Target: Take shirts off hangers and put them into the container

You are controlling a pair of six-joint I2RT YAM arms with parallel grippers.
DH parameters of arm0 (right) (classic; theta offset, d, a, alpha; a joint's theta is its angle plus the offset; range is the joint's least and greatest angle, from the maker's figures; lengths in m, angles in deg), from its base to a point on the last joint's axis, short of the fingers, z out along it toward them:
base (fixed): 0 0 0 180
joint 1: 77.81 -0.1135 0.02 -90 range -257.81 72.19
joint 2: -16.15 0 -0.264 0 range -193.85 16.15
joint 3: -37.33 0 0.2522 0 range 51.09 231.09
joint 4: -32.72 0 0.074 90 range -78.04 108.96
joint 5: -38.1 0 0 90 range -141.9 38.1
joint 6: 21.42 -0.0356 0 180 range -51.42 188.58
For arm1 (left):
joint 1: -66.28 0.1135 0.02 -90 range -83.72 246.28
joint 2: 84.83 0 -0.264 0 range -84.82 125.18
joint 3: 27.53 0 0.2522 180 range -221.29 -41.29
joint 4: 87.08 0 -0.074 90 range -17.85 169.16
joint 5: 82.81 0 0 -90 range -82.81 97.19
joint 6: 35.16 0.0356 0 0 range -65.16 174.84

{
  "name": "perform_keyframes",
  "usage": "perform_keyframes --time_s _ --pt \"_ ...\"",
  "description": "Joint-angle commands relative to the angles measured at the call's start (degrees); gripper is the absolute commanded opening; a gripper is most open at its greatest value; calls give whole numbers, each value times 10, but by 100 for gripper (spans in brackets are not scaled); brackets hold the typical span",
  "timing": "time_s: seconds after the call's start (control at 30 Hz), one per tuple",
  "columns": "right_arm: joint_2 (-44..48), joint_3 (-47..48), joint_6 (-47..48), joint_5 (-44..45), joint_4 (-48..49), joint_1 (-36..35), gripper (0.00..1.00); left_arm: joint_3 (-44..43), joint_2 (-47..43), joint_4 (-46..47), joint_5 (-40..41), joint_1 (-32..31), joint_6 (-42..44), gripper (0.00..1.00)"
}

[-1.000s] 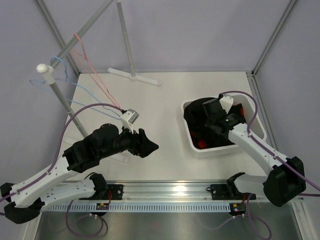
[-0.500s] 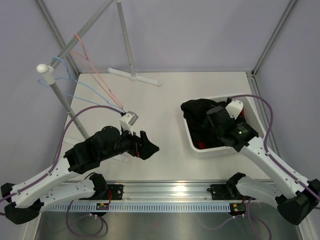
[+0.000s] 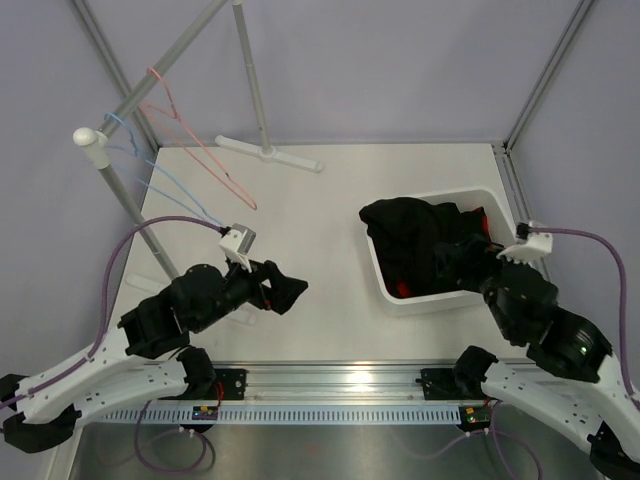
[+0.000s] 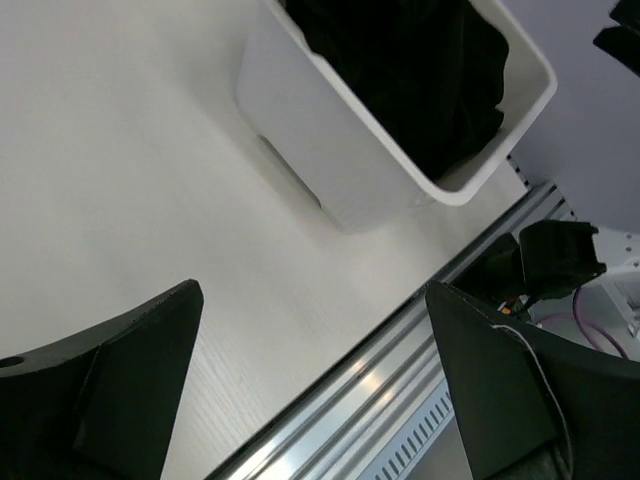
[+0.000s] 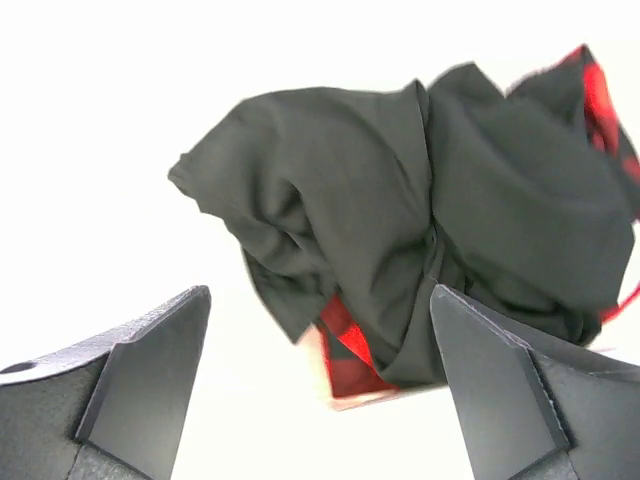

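Observation:
The white container [image 3: 385, 285] stands at the right of the table with both shirts heaped in it. The black shirt [image 3: 405, 235] lies on top and drapes over the left rim. The red plaid shirt [image 3: 478, 218] peeks out beneath it. My right gripper [image 3: 463, 262] hovers at the basket's near right side, open and empty; its wrist view shows the black shirt [image 5: 400, 220] and a red plaid patch [image 5: 350, 350] ahead. My left gripper [image 3: 285, 290] is open over bare table, left of the container [image 4: 340, 160]. The pink hanger [image 3: 195, 135] and the blue hanger [image 3: 165, 185] hang bare on the rack.
The grey rack pole [image 3: 125, 205] slants up at the far left, and its upright [image 3: 250, 70] and white foot [image 3: 268, 152] stand at the back. A metal rail [image 3: 340, 375] runs along the near edge. Frame posts mark the corners.
My right gripper opened, let go of the black shirt and drew back out of the basket toward the near right. My left gripper opened wider and pulled back slightly. The hangers swung a little.

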Motion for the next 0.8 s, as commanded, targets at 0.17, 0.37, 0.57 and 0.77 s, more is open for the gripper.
perform_keyframes --time_s 0.17,0.37,0.57,0.77 --pt "150 -10 204 -112 206 -5 99 23 -66 185 108 -2 138 99" --pt "203 -73 265 -244 371 -5 99 121 -142 348 123 -2 184 99" --pt "259 -174 293 -348 544 -5 99 303 -236 533 101 -2 181 99" --pt "304 -225 335 -397 590 -5 99 423 -329 679 116 -2 217 99"
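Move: The black shirt lies heaped in the container, about 11 cm ahead of the right hand, 2 cm to its left and some 19 cm below; the white container's middle is roughly 11 cm ahead, level sideways and 22 cm below. From the left hand the shirt is about 17 cm ahead, 28 cm to the right and 16 cm below, while the empty blue hanger hangs some 12 cm ahead, 20 cm to the left and 10 cm higher. With nothing in its wide-open fingers, the right hand rises about 13 cm and draws back 8 away from the shirt and container, edging right and then left, while its fingers tip up steeply and swing counter-clockwise. The left hand, also open and empty, lifts some 7 cm and sinks back to its height, easing left and slightly forward as its wrist tilts and rolls the fingers up from their downward slant. ##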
